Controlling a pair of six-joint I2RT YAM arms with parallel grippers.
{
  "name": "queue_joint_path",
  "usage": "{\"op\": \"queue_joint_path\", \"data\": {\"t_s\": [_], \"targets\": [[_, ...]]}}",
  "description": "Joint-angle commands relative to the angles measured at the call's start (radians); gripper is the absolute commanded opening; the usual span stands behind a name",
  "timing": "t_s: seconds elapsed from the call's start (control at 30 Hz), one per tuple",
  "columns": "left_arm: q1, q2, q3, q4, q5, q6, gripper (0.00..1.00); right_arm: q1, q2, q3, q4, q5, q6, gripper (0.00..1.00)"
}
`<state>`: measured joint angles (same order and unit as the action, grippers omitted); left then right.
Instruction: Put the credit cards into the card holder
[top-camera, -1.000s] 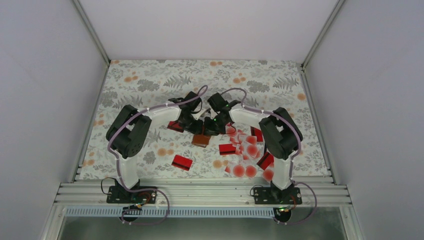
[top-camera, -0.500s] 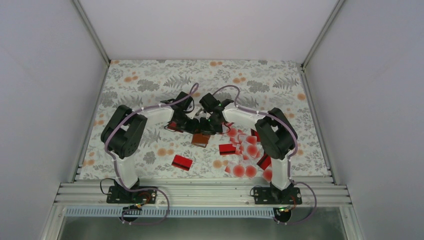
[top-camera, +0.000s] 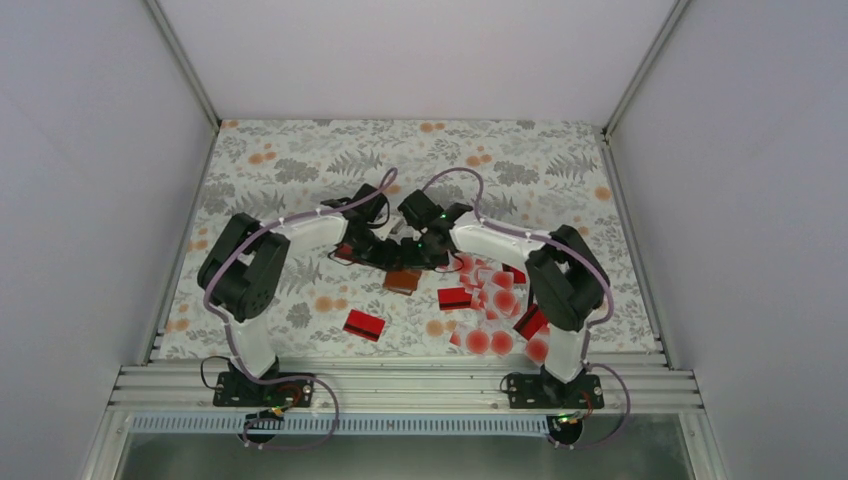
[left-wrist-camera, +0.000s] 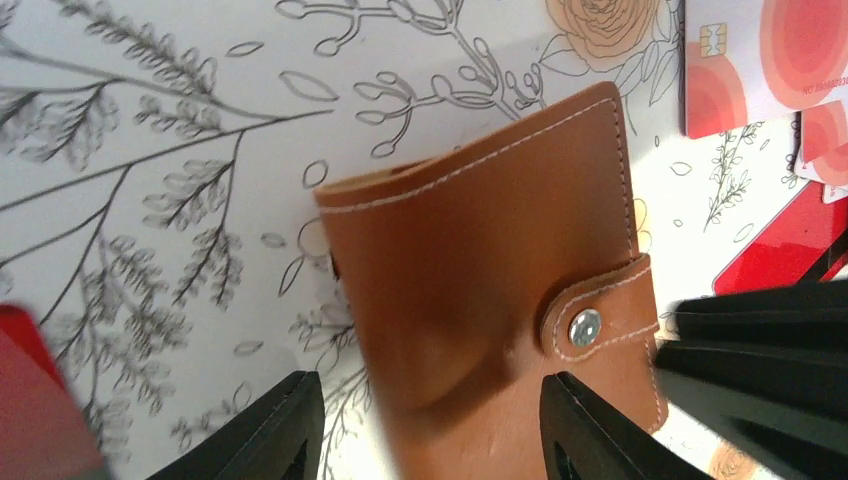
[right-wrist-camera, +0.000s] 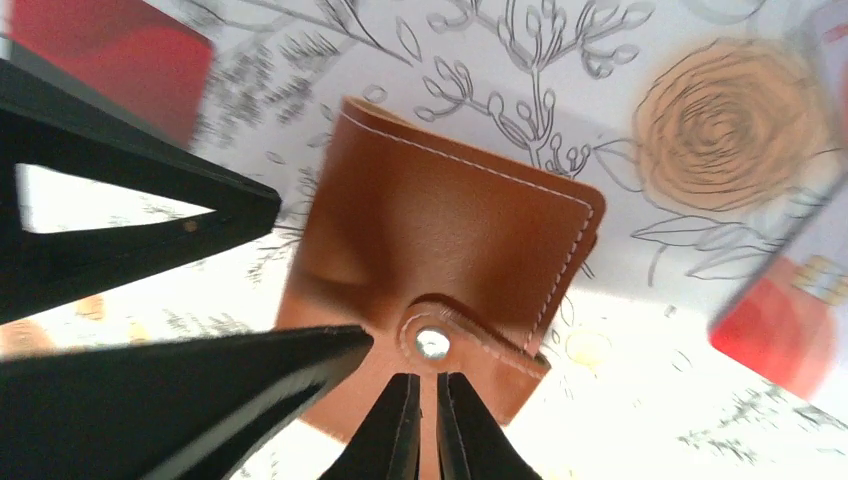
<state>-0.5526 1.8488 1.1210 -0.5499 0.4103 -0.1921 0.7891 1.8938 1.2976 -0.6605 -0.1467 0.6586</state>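
The card holder (top-camera: 403, 281) is a brown leather wallet, closed by a strap with a silver snap (left-wrist-camera: 584, 326), and it lies flat on the flowered table. My left gripper (left-wrist-camera: 430, 430) hangs open over its far end, one finger (left-wrist-camera: 285, 430) beside it and the other (left-wrist-camera: 585, 430) above the leather. My right gripper (right-wrist-camera: 425, 420) is shut, its tips right at the snap (right-wrist-camera: 432, 344) with nothing between them. Credit cards lie around: a red one (top-camera: 364, 324) alone at the front, a heap (top-camera: 495, 310) of red and white-with-red-dot ones to the right.
Both grippers (top-camera: 405, 250) meet over the wallet, fingers close to each other. A white card with a red dot (left-wrist-camera: 760, 60) and a red card (left-wrist-camera: 790, 250) lie just right of the wallet; another red card (right-wrist-camera: 110, 50) lies on its other side.
My left jaws have spread wider. Both arms have shifted a little, the grippers staying together over the wallet. The wallet stays where it was.
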Motion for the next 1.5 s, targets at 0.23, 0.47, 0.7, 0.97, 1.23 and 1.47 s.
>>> {"op": "queue_joint_path", "data": {"t_s": [0.23, 0.47, 0.7, 0.97, 1.23, 1.47], "targets": [[0.012, -0.200, 0.121, -0.160, -0.165, -0.018, 0.82, -0.054, -0.353, 0.093, -0.090, 0.120, -0.072, 0.31], [0.056, -0.331, 0.286, -0.233, -0.304, 0.020, 1.00, -0.095, -0.463, 0.261, -0.125, 0.309, -0.195, 0.99], [0.088, -0.467, 0.386, -0.204, -0.509, 0.059, 1.00, -0.098, -0.534, 0.261, -0.011, 0.498, -0.406, 0.99], [0.110, -0.792, 0.055, 0.161, -0.785, 0.191, 1.00, -0.160, -0.755, -0.102, 0.375, 0.515, -0.763, 0.99], [0.167, -1.010, -0.362, 0.475, -0.834, 0.292, 1.00, -0.374, -0.830, -0.364, 0.500, 0.420, -0.691, 0.99], [0.275, -1.105, -0.759, 0.805, -0.701, 0.335, 1.00, -0.524, -0.911, -0.696, 0.854, 0.334, -0.652, 0.99]]}}
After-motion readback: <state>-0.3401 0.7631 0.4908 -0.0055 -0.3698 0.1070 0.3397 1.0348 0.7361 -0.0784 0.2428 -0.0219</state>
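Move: The closed card holder lies just under both hands: for the left hand some 3 cm to the right, 1 cm back and about 2 cm below; for the right hand about 2 cm left, 1 cm back and 4 cm below. From the left hand, one red card is about 8 cm left and 3 cm ahead, another 6 cm left and 13 cm back. From the right hand, a striped red card is some 10 cm right and 7 cm back, and a red-circle card 11 cm right and 7 cm ahead. Straight up and fast, both empty hands leave the closed holder, peaking about 32 cm higher while easing forward, then swing apart, left hand left and right hand right, by a little over 20 cm each, and sink again by about 13 cm. The wrists tip up from pointing down towards forward, some 60 to 70 degrees; the half-open left fingers and the shut right ones spread wide. ##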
